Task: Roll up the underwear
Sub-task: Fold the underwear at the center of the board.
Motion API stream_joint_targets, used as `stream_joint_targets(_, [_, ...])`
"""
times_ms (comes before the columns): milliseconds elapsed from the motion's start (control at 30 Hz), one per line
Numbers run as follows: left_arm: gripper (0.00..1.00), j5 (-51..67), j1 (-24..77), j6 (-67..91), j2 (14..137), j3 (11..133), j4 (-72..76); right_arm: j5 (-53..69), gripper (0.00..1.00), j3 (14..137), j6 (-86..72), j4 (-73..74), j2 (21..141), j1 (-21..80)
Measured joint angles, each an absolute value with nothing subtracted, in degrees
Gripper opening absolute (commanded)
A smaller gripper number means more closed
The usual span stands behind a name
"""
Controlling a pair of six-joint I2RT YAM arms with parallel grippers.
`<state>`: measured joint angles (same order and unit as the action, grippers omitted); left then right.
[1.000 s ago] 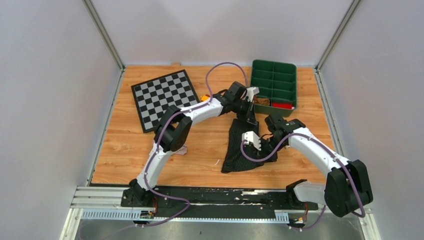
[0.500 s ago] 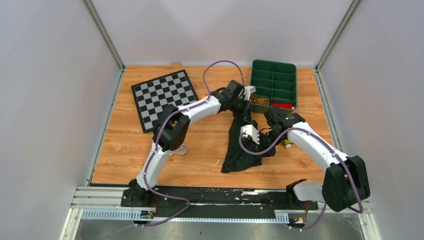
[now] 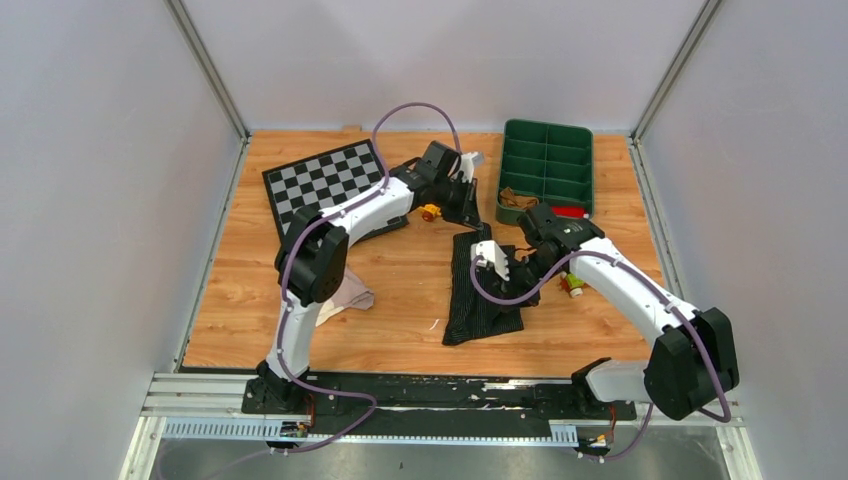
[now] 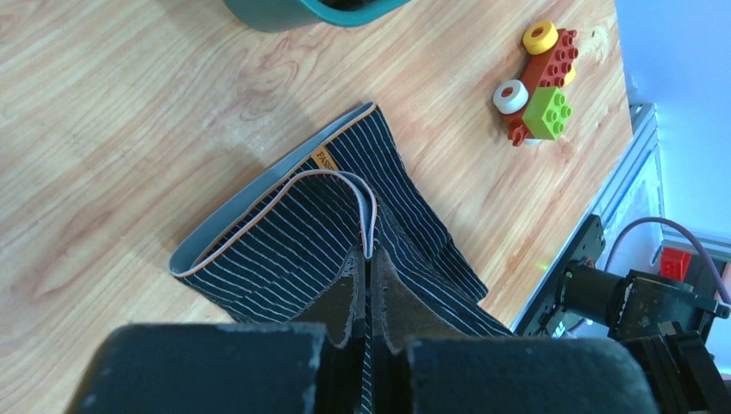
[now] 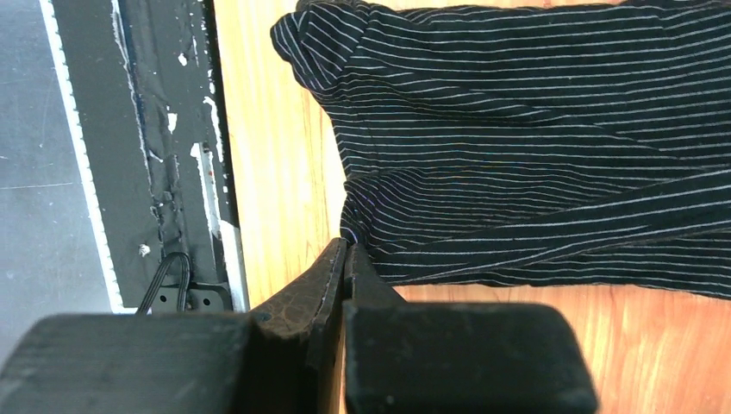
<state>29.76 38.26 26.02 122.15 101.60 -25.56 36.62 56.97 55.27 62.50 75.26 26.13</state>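
The black pin-striped underwear (image 3: 478,295) lies on the wooden table, still broad and only partly folded over. My left gripper (image 3: 466,218) is at its far end, and in the left wrist view it (image 4: 369,259) is shut on a fold of the grey, orange-edged waistband (image 4: 259,207). My right gripper (image 3: 522,290) is at the garment's right side. In the right wrist view it (image 5: 345,250) is shut on a corner of the striped cloth (image 5: 534,147). A pale pink-beige underwear (image 3: 347,296) lies crumpled by the left arm's elbow.
A green compartment tray (image 3: 575,150) stands at the back right with a red piece and something brown inside. A checkerboard mat (image 3: 320,185) lies at the back left. Toy bricks (image 3: 573,286) sit right of the underwear, and an orange toy (image 3: 430,212) near the left wrist.
Both grippers moved left and away from me with the black underwear. The cloth is now narrower and folded over. The left elbow swung left, uncovering more of the pink-beige garment.
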Motion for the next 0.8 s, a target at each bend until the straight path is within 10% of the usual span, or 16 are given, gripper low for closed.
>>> stream_joint_targets(800, [0.0,28.1,44.4,25.2,135.0,108.8,-23.8,34.3,0.0,46.3,55.1,55.5,77.3,26.3])
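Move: Both hands hold the dark striped underwear by its raised edge. Its middle lies about 12 cm back and 3 cm right of the left hand, some 9 cm below; the green box stands 12 cm ahead and 17 cm right. From the right hand the underwear's middle is roughly 4 cm ahead, 9 cm left and 7 cm down, the brick car 7 cm ahead and 14 cm right. Both hands keep pinching the underwear and lower it about 6 cm, the left also swinging 5 cm right. ##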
